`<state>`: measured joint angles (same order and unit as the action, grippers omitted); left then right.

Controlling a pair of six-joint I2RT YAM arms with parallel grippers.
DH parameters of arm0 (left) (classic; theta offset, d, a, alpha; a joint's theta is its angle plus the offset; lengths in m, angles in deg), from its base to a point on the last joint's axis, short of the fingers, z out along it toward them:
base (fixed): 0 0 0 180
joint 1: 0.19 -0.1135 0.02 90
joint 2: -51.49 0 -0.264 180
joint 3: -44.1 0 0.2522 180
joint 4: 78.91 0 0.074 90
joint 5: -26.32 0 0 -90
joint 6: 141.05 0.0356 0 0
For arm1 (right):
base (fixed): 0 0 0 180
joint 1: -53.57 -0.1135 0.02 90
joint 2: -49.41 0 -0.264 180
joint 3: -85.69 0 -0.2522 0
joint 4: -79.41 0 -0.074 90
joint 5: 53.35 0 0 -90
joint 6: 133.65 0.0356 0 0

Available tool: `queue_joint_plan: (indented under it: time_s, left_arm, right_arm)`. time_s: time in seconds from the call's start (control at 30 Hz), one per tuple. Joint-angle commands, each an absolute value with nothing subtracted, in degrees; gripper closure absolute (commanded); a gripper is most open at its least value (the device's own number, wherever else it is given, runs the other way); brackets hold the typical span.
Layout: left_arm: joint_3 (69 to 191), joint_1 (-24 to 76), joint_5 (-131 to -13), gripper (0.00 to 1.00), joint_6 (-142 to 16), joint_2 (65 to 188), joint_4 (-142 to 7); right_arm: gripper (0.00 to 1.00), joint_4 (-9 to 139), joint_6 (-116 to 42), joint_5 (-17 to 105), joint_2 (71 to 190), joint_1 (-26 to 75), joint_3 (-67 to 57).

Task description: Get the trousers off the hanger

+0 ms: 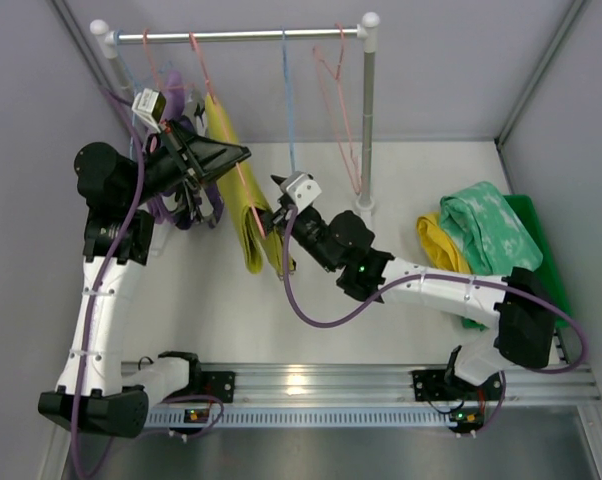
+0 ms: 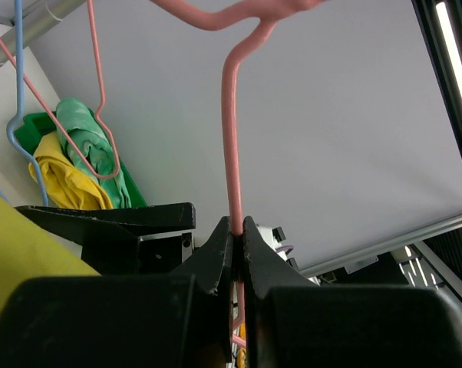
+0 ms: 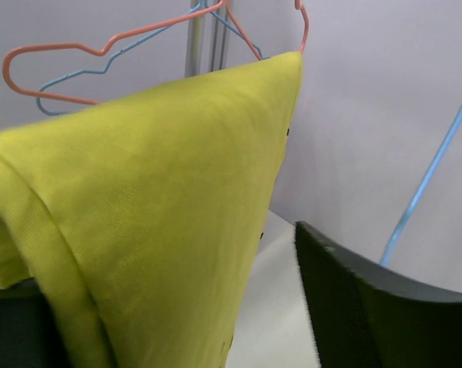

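The olive-yellow trousers [image 1: 249, 215] hang folded over a pink hanger [image 1: 203, 70] on the rack rail. My left gripper [image 1: 237, 155] is shut on that hanger's wire [image 2: 230, 153], just above the cloth. My right gripper [image 1: 275, 216] sits at the trousers' right side. In the right wrist view its jaws stand apart with the olive-yellow cloth [image 3: 154, 199] between them. A gap shows between the cloth and the right finger [image 3: 369, 307], and the other finger is mostly hidden behind the fabric. Mint green trousers [image 1: 486, 228] and bright yellow trousers [image 1: 436, 243] lie heaped at the right.
The rack's rail [image 1: 236, 35] and its upright post [image 1: 367, 120] stand at the back. An empty blue hanger [image 1: 287, 90] and an empty pink hanger [image 1: 339, 100] hang on the rail. A lilac garment [image 1: 166, 205] hangs behind my left arm. A green bin [image 1: 534, 225] holds the heap.
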<state>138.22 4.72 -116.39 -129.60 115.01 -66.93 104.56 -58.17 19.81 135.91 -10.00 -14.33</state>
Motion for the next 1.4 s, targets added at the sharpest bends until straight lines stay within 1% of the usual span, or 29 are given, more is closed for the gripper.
queue_joint_plan:
  time_s: [0.0,0.07,0.1,0.17,0.2,0.3,0.53,0.77,1.07,1.37]
  left_arm:
    - [138.6,5.5,-116.6,1.00,-125.7,111.4,-73.7]
    - [138.6,5.5,-116.7,1.00,-125.7,111.5,-73.7]
    - [138.7,5.5,-116.8,1.00,-125.7,111.5,-73.5]
    - [139.0,5.5,-116.9,1.00,-125.6,111.7,-73.3]
    - [139.0,5.5,-117.0,1.00,-125.5,111.9,-73.1]
    - [139.2,5.5,-117.1,1.00,-124.6,112.2,-72.5]
    - [134.3,6.0,-117.0,1.00,-119.3,111.4,-68.8]
    - [128.4,8.6,-114.1,1.00,-108.9,109.4,-60.2]
    - [120.5,9.8,-110.4,1.00,-102.8,108.1,-54.1]
    - [118.8,9.8,-109.2,1.00,-99.7,108.3,-50.6]
  right_arm:
    - [0.38,107.0,-56.7,18.1,132.6,-9.5,-10.8]
    - [0.51,108.1,-56.9,18.2,131.9,-9.5,-11.9]
    - [0.66,108.4,-57.0,18.5,131.6,-9.5,-12.3]
    - [0.76,108.5,-57.3,18.6,130.4,-9.5,-13.3]
    - [0.86,108.5,-57.1,19.1,130.0,-9.4,-13.8]
    - [1.00,108.0,-55.9,19.2,128.1,-9.0,-14.8]
    - [1.00,102.6,-48.8,21.8,122.5,-8.4,-11.8]
    - [1.00,96.0,-39.4,24.2,117.4,-8.4,-3.5]
    - [1.00,91.9,-40.2,24.8,114.0,-7.5,3.9]
    - [1.00,90.1,-45.0,22.4,110.2,-4.4,11.3]
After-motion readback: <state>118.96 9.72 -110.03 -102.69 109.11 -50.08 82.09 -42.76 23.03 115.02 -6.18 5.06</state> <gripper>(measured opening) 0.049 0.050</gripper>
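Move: The left hand already grips the pink hanger; the middle of the lime trousers draped over that hanger lies about 16 cm below this hand, some 8 cm ahead and a touch to its left. From the right hand, whose jaws already straddle the trousers' near edge, the middle is about 7 cm ahead, 4 cm left and 4 cm down. The empty blue hanger hangs some 15 cm ahead, 4 cm right and 12 cm up from it, the other pink hanger 10 cm right of the blue one. The right fingers, already closing, shut on the near edge of the lime trousers and pinch the cloth, then carry it up about 22 cm, to the right some 14 cm and a little back, the wrist rolling its left side up roughly 25 degrees. The left hand keeps hold of the pink hanger, nearly still at first, then drops about 16 cm, rolling some 20 degrees, and draws the hanger down away from the cloth. ##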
